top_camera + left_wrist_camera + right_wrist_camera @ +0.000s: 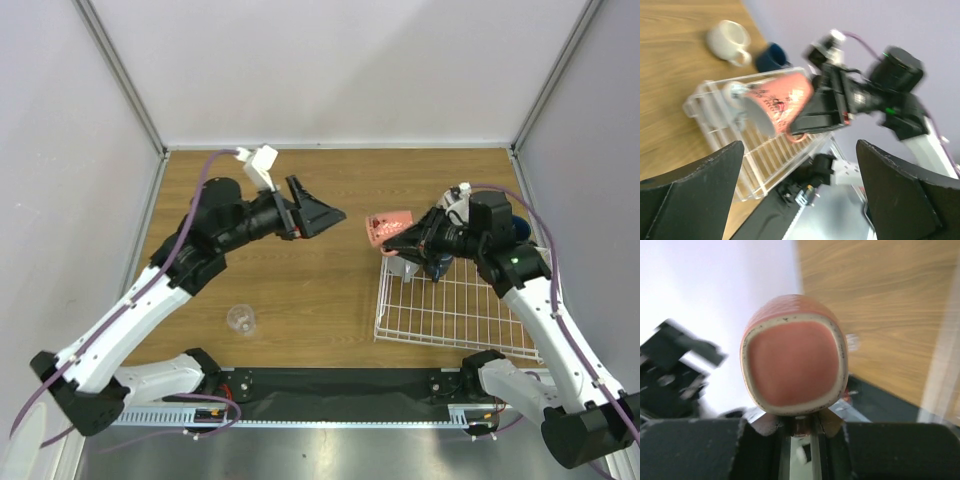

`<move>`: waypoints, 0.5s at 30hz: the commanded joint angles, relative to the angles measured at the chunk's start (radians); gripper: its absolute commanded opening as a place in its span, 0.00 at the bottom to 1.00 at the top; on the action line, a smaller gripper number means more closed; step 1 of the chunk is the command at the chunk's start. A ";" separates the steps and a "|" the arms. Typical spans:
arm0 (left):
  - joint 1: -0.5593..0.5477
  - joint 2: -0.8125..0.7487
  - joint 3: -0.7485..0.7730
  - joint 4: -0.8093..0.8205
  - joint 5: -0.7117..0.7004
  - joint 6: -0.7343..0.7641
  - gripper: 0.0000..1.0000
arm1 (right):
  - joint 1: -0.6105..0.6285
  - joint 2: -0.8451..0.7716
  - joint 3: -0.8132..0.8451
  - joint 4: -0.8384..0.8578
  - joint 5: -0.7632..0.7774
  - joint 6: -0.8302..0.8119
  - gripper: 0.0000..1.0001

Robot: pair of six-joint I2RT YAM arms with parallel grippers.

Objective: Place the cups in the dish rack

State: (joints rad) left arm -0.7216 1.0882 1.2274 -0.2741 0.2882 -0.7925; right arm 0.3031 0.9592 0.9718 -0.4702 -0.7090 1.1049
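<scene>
My right gripper (402, 240) is shut on the handle of a reddish-pink cup (388, 226), which it holds on its side in the air over the far left corner of the white wire dish rack (455, 318). The right wrist view shows the cup's base (795, 355) just above the shut jaws. My left gripper (325, 215) hangs open and empty a short way left of the cup, apart from it; its fingers (695, 192) frame the pink cup (782, 97) and rack (747, 165). A pale mug (403, 266) stands in the rack's far left corner. A small clear glass (240, 320) stands on the table near the left arm.
A cream-white mug (730, 40) and a dark blue cup (771, 56) stand on the wooden table beyond the rack, near the right wall. White walls close in the table on three sides. The arm bases sit along the near edge.
</scene>
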 commanded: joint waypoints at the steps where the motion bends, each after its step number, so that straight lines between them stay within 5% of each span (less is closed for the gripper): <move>1: 0.046 -0.077 0.050 -0.144 -0.127 0.038 1.00 | -0.012 -0.030 0.191 -0.341 0.287 -0.265 0.00; 8: 0.065 -0.116 0.049 -0.238 -0.176 0.079 1.00 | -0.013 -0.065 0.295 -0.674 0.866 -0.387 0.00; 15: 0.076 -0.116 0.023 -0.255 -0.161 0.073 1.00 | -0.013 -0.057 0.205 -0.812 1.154 -0.241 0.00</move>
State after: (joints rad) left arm -0.6579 0.9787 1.2453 -0.5156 0.1333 -0.7483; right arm 0.2913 0.8959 1.1976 -1.2095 0.2222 0.8097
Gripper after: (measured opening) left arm 0.995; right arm 0.203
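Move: The free rack space right of the blue cup, where the held pink mug is taken, lies about 21 cm to the right of the right hand, 6 cm ahead and 22 cm below. The blue cup stands 8 cm to the left of that space, the white cup some 16 cm to its left; the big white mug is 16 cm beyond it, behind the rack. The clear glass lies about 22 cm left of the left hand, 8 cm back and 34 cm below. The pink mug, still pinched by its handle, is swept quickly about 17 cm to the right by the right hand, passing over the cups already racked and sinking some 6 cm; the wrist swings roughly 60 degrees, bringing the fingers from pointing left to forward and down. The empty left hand, fingers still wide open, backs off left from the mug towards the clear glass, about 6 cm. ##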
